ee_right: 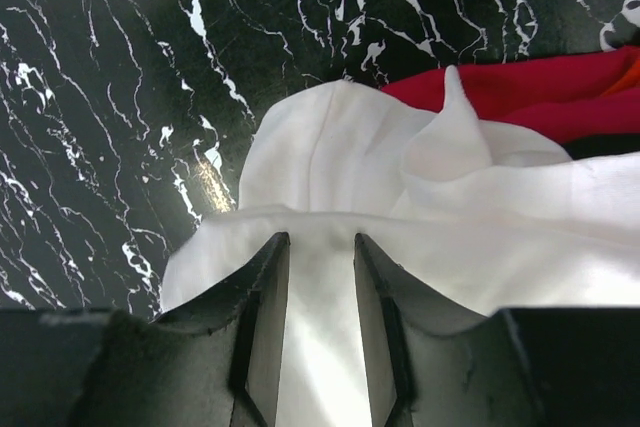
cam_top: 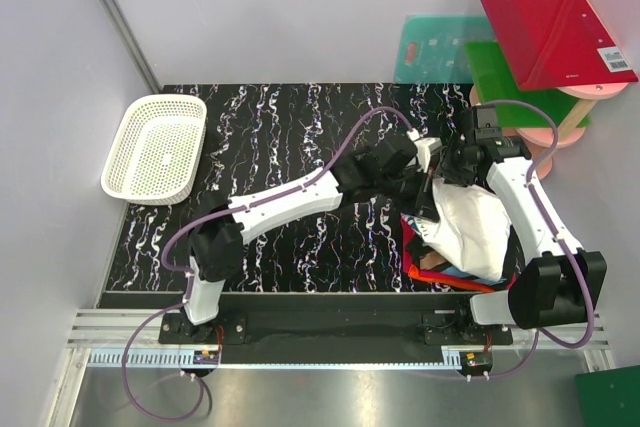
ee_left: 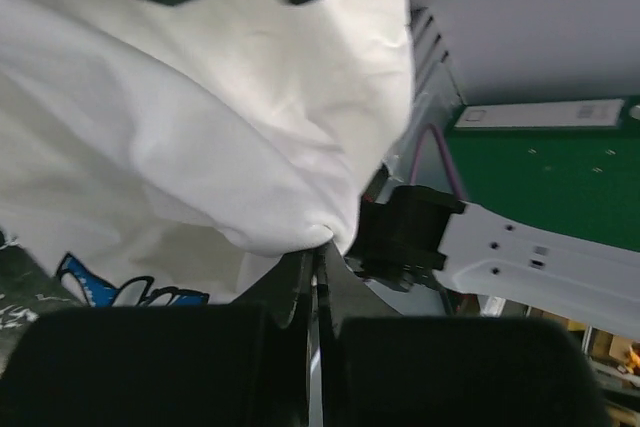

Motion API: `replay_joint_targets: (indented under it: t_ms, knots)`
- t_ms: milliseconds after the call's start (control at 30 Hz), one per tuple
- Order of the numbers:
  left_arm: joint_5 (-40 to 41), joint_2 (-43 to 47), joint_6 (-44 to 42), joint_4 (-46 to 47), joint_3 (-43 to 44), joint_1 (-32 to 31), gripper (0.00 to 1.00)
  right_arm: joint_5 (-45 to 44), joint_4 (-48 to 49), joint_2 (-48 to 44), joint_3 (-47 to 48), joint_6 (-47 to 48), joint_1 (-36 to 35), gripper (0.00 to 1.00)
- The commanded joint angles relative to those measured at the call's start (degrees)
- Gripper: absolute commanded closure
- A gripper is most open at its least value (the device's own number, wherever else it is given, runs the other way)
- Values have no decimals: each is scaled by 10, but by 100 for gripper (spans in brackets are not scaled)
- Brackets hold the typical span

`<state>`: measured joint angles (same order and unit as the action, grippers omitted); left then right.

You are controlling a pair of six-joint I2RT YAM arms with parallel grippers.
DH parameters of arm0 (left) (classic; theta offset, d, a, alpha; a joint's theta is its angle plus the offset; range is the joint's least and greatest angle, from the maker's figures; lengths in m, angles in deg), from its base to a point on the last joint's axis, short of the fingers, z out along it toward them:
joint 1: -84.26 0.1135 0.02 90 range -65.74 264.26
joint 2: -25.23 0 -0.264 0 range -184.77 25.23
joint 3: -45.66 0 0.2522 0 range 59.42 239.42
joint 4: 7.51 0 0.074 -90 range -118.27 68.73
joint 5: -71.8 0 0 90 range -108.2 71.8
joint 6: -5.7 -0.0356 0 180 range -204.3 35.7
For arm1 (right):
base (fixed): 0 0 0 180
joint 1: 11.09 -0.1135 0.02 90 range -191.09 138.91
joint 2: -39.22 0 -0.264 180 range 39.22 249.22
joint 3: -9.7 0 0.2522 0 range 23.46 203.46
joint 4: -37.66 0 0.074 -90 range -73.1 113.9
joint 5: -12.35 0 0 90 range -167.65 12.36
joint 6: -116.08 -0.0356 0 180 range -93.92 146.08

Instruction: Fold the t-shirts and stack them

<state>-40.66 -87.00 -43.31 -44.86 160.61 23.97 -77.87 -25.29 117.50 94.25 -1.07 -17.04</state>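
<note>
The white t-shirt [cam_top: 468, 227] hangs bunched between both grippers over the right side of the black marbled table [cam_top: 300, 137]. Its blue print [ee_left: 100, 292] shows low in the left wrist view. My left gripper [cam_top: 428, 169] [ee_left: 318, 252] is shut on a folded edge of the white cloth [ee_left: 200, 97]. My right gripper [cam_top: 455, 162] [ee_right: 320, 242] is part open around a thick bunch of the same shirt [ee_right: 340, 157], which fills the gap between its fingers. Under it lie a red-orange t-shirt [cam_top: 440, 275] [ee_right: 540, 97] and a dark one [cam_top: 411, 232], mostly hidden.
A white mesh basket [cam_top: 155, 147] sits at the table's far left. Red [cam_top: 555, 37], green [cam_top: 510, 82] and teal [cam_top: 430, 47] boards lean at the back right by a pink stand [cam_top: 570, 112]. The right arm's white link [ee_left: 540, 257] lies close beside my left gripper.
</note>
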Motion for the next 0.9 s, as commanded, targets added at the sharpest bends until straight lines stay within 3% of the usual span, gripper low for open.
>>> replay_joint_targets:
  t_ms: [0,200,233,267,300,333,367,400,433,533,700,867]
  knots:
    - [-53,-12,15,14,61,-31,100,-26,10,-17,-1,8,-2,60]
    - [6,9,25,-45,-20,-43,100,-39,1,-22,5,19,-2,60]
    - [17,25,26,-53,-38,-42,93,-44,-4,-28,8,21,-1,60]
    - [35,32,26,-54,-53,-41,55,-51,-6,-32,10,20,-1,52]
    - [43,39,26,-57,-76,-40,36,-66,-8,-38,15,23,-2,39]
    - [50,50,23,-60,-85,-41,15,-75,-9,-45,18,24,-2,32]
    - [61,55,19,-62,-90,-41,1,-82,-13,-61,22,23,-2,22]
    - [69,60,9,-65,-96,-41,1,-96,-15,-69,29,25,-1,10]
    - [76,72,5,-68,-100,-41,1,-103,-17,-78,34,27,-1,5]
    - [111,107,-11,-69,-114,-40,1,-129,-28,-116,51,35,-2,0]
    - [211,186,-42,-72,-166,-36,1,-197,-62,-209,54,31,-1,0]
    - [215,224,-44,-105,-206,14,1,-263,-156,-263,41,-6,1,5]
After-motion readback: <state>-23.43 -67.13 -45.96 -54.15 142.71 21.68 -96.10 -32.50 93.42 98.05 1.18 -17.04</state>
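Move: The left gripper already pinches the raised near-left edge of the white t-shirt. The spot for that corner, on the near-left side of the t-shirt pile, is about 7 cm left, 4 cm back and 13 cm below; the t-shirt's middle lies some 9 cm right, level fore-and-aft, 13 cm below. From the half-open right gripper, that middle is about 12 cm back, 2 cm right and 9 cm below, and the pink shelf base 11 cm ahead, 14 cm right, 8 cm lower. Draw the left gripper back about 5 cm with the pinched t-shirt edge, rising slightly, then swing it down about 10 cm and left towards the pile's near-left corner, opening wide on the way down to let go; lift it clear up and left. Meanwhile spread the right fingers wide and raise that hand off to the right and back, about 12 cm up, tilting its fingertips forward. ##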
